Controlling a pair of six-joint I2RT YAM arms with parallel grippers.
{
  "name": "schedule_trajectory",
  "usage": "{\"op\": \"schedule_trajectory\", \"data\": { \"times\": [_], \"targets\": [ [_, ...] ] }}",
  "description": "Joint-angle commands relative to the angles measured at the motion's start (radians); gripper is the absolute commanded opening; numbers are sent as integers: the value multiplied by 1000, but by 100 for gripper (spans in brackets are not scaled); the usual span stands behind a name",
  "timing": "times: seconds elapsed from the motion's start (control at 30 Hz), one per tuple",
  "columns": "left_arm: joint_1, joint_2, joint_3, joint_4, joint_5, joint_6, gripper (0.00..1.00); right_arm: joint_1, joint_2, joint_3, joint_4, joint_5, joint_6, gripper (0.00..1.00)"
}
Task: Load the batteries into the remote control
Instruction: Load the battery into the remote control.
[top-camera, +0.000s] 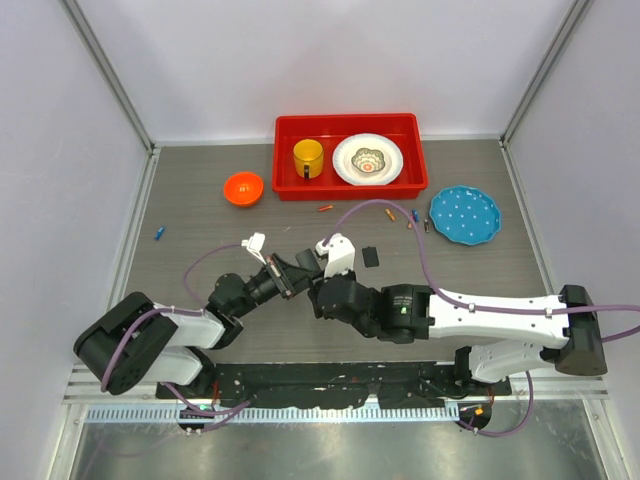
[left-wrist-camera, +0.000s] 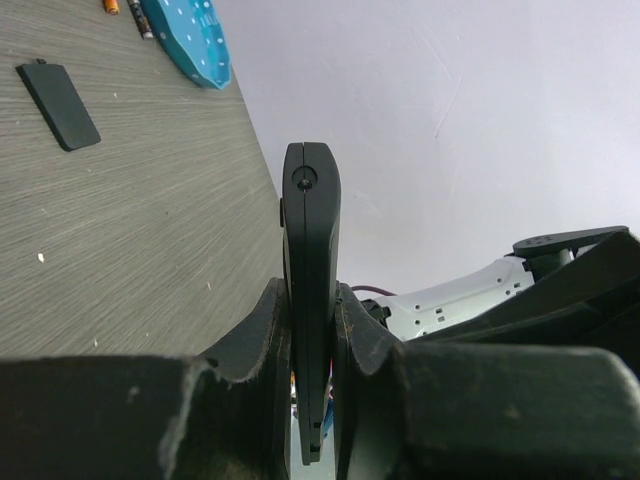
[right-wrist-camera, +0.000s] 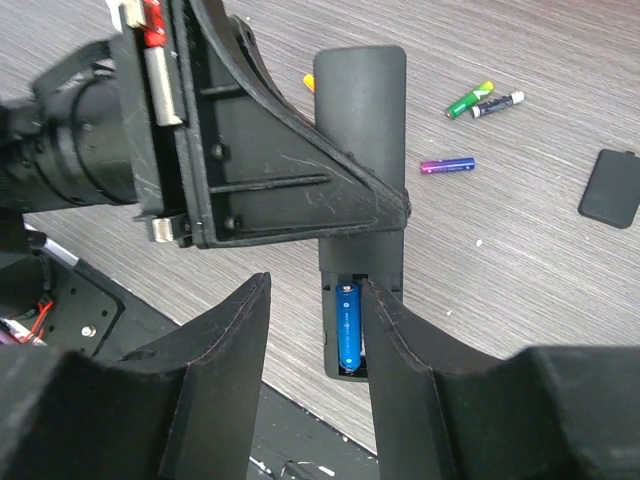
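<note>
My left gripper (left-wrist-camera: 312, 290) is shut on the remote control (left-wrist-camera: 310, 230), a slim black bar held on edge above the table. In the right wrist view the remote control (right-wrist-camera: 360, 90) shows its open compartment with a blue battery (right-wrist-camera: 347, 328) lying in it. My right gripper (right-wrist-camera: 315, 283) is open around that end. Its right finger stands against the battery and its left finger is well clear. Loose batteries lie on the table beyond: a purple one (right-wrist-camera: 447, 165), a green one (right-wrist-camera: 468, 100) and a black-and-white one (right-wrist-camera: 498, 100). Both grippers meet near the table's middle (top-camera: 300, 268).
The black battery cover (top-camera: 371, 257) lies just right of the grippers. At the back are a red bin (top-camera: 285, 150) with a yellow cup (top-camera: 308, 157) and a white plate (top-camera: 368, 158), an orange bowl (top-camera: 243, 188) and a teal plate (top-camera: 465, 214). A blue battery (top-camera: 159, 234) lies far left.
</note>
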Motion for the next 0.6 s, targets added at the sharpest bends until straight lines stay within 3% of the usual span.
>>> {"op": "schedule_trajectory", "data": {
  "times": [0.0, 0.13, 0.2, 0.27, 0.33, 0.43, 0.57],
  "targets": [
    [0, 20, 17, 260, -5, 13, 0, 7, -62, 82, -42, 5, -24, 48],
    [0, 23, 29, 260, -22, 12, 0, 7, -151, 47, -31, 59, -15, 50],
    [0, 16, 40, 260, -36, 12, 0, 3, -226, -25, -4, 108, 34, 67],
    [0, 3, 50, 260, -43, 10, 0, -17, -281, -111, 36, 92, 115, 72],
    [0, 2, 57, 260, -48, 4, 0, -95, -344, -157, 91, 4, 201, 79],
    [0, 9, 63, 260, -73, -34, 0, -262, -383, -219, 120, -262, 302, 82],
    [0, 34, 90, 260, -71, -82, 0, -350, -410, -277, 203, -483, 390, 86]
  ]
}}
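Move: The remote control, with one blue battery in its compartment, sits in the left gripper, its middle some 5 cm ahead of the right hand, 2 cm left and 4 cm lower. The loose blue battery lies about 22 cm ahead of the right hand, 26 cm right and 18 cm down; the orange battery is 6 cm left of and level with it, the dark battery 3 cm right and 3 cm nearer. From the left hand, the loose blue battery is roughly 17 cm ahead, 27 cm right, 16 cm below. The remote control stays pinched in the left gripper, which edges forward and up, while the empty right hand leaves its compartment. The right hand first rises about 5 cm, then swings some 7.5 cm right and a little forward, sinking partway again, towards the loose batteries by the plate; its wrist rolls left side up and turns clockwise, nearly 30 degrees in all, as its fingers spread wide. ##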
